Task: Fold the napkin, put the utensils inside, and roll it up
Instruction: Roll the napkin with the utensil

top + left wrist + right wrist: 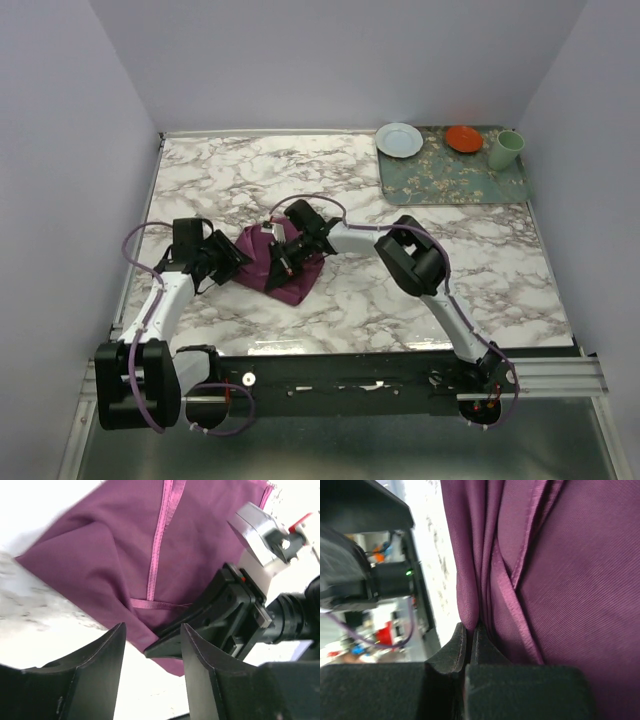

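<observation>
The plum-purple napkin point(283, 272) lies crumpled and partly folded on the marble table between the two arms. My right gripper point(284, 262) is shut on a fold at the napkin's point(570, 580) edge, the cloth pinched between the black fingertips point(456, 647). My left gripper point(230, 262) stands just left of the napkin point(100, 555), open, with the napkin's edge and the right gripper's fingertips showing between its fingers point(102, 655). In the left wrist view the right gripper point(162, 650) bites the napkin's near corner. The utensils are out of view.
A green floral mat point(455, 178) lies at the back right with a pale blue plate point(399, 139), an orange dish point(464, 138) and a green cup point(506, 149) on it. Walls close the table on three sides.
</observation>
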Robot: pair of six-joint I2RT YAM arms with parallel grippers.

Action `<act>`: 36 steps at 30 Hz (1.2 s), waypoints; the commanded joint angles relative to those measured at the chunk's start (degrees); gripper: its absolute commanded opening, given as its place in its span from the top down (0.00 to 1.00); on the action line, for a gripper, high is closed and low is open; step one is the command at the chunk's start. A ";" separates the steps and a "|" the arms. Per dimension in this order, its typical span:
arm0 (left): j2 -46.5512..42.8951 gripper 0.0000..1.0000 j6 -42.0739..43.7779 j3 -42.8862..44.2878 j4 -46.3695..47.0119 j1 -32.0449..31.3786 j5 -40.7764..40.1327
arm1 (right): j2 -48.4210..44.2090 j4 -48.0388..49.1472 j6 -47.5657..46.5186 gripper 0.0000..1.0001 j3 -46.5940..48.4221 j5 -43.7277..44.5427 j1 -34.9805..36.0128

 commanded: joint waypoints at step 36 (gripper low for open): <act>4.69 0.44 -22.20 -12.05 8.01 -5.36 -11.05 | 3.07 28.71 27.81 0.99 -12.64 -7.61 -1.47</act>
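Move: The left hand hovers open over the napkin's left rolled edge: the stretch it goes for lies roughly 3 cm back, 2 cm to its right and 6 cm below. The napkin's middle is some 3 cm ahead and 7 cm to the right, also 6 cm below. The right hand already pinches the roll; the left's target lies about 3 cm to its left, 1 cm back and level in height. The right fingers keep their pinch on the rolled napkin edge, easing about 1 cm back and rolling it forward some 15 degrees, ending slightly higher. The left, still open, drifts a little right, sweeps back and down about 5 cm to straddle the napkin's left edge beside that pinch, one finger coming against the roll, then slides 2–3 cm forward at that level, turning counter-clockwise and tipping down. ##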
